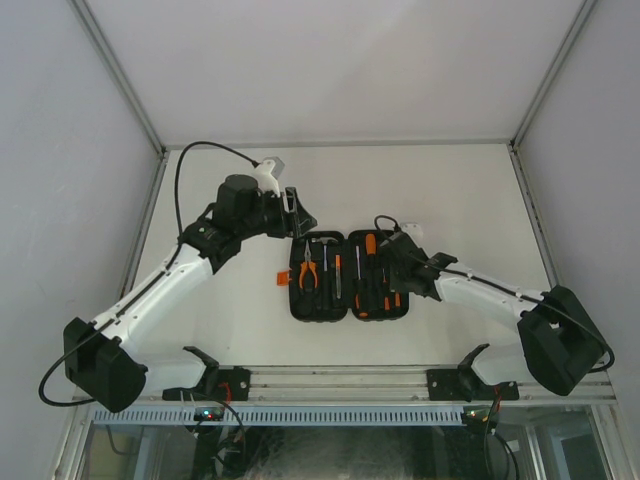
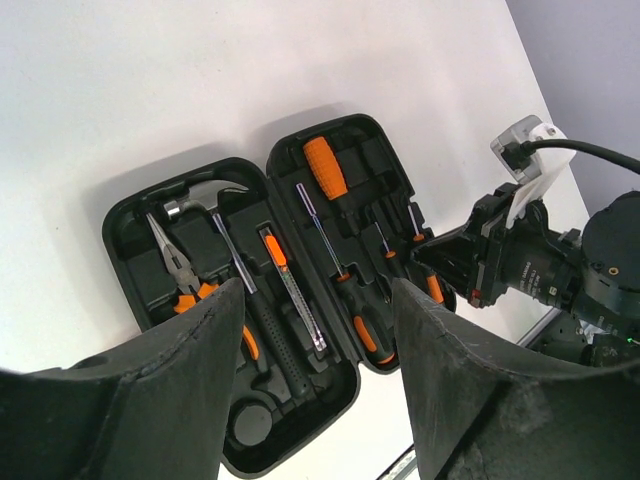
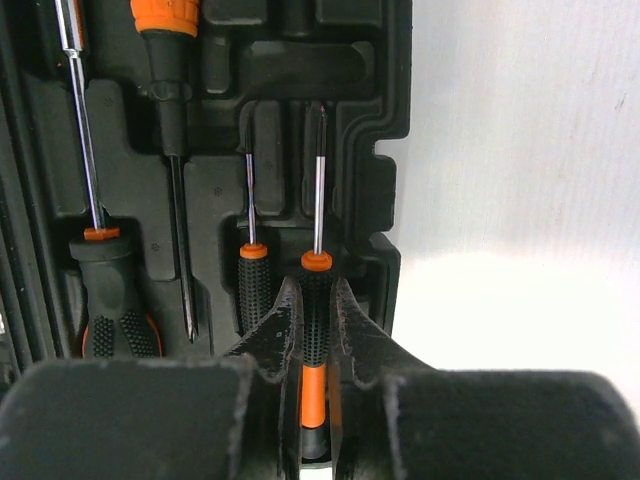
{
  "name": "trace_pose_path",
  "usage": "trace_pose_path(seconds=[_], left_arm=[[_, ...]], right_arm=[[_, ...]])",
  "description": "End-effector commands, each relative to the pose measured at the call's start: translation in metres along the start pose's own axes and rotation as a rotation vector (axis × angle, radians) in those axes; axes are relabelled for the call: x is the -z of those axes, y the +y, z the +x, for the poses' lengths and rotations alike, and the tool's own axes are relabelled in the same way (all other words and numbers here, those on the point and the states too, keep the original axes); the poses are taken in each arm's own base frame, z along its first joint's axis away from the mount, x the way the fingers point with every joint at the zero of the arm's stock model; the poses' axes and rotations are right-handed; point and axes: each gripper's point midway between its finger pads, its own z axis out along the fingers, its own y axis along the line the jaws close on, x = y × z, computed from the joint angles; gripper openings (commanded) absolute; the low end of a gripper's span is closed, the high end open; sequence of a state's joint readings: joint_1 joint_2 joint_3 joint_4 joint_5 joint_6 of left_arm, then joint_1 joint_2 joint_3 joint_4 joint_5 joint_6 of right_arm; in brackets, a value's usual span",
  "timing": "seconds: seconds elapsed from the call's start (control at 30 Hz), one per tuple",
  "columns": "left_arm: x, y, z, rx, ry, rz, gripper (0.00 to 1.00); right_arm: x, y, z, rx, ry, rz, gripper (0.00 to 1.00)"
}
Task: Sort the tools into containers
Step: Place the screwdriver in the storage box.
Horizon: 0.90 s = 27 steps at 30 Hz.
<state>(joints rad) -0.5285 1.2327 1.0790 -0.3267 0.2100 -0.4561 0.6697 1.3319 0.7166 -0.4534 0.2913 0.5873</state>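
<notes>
The black tool case lies open in the middle of the table. Orange-handled pliers, a hammer and several screwdrivers sit in its moulded slots. My right gripper is shut on the handle of a thin screwdriver, black and orange, lying in the rightmost slot next to another small one. In the top view this gripper is low over the case's right half. My left gripper hangs open and empty above the case's far left corner.
The case's orange latch sticks out on its left side. White table surrounds the case, with grey enclosure walls on three sides. An aluminium rail with both arm bases runs along the near edge. The right wrist's cable arcs above the case.
</notes>
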Motion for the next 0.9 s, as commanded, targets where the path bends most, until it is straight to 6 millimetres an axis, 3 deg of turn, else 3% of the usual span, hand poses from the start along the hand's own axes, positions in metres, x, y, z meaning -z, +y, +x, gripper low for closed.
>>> trace_pose_path(seconds=[0.0, 0.23, 0.37, 0.5, 0.7, 0.87], left_arm=[[0.002, -0.008, -0.013, -0.02, -0.029, 0.03, 0.64], [0.002, -0.007, -0.012, -0.02, -0.027, 0.031, 0.64], [0.002, -0.007, -0.012, -0.02, -0.026, 0.031, 0.64], [0.001, -0.007, -0.012, -0.019, -0.023, 0.031, 0.64], [0.0, -0.007, -0.012, -0.016, -0.022, 0.03, 0.64], [-0.001, -0.007, -0.012, -0.015, -0.018, 0.034, 0.64]], right_arm=[[0.0, 0.002, -0.011, 0.015, -0.043, 0.028, 0.0], [-0.003, -0.002, -0.006, 0.049, -0.026, 0.049, 0.08], [-0.002, -0.001, -0.003, 0.055, -0.016, 0.041, 0.21], [-0.001, 0.001, -0.002, 0.054, -0.004, 0.024, 0.27], [0.008, 0.007, -0.01, 0.027, -0.018, -0.017, 0.28], [0.02, 0.012, -0.023, -0.038, -0.031, -0.111, 0.24]])
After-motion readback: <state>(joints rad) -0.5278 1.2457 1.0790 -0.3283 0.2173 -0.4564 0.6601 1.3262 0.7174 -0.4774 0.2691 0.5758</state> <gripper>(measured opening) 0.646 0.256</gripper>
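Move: The right hand holds the small screwdriver by its handle just over its slot at the right edge of the storage box; the slot's middle lies about 3 cm ahead, in line sideways and roughly 1 cm below. The second small screwdriver is some 2 cm to the left of that slot, the orange-handled screwdriver about 6 cm ahead and 5 cm left, the nut driver 2 cm ahead and 8 cm left. From the left hand the slot is about 3 cm back, 17 cm right and 21 cm below. Still pinching the small screwdriver's handle, the right hand presses it down into its slot, sinking just under 1 cm, then stays low while the fingers part to about a quarter open and let go. With the handle left between the parted fingers, the hand begins to lift straight up, by a little over half a centimetre. ##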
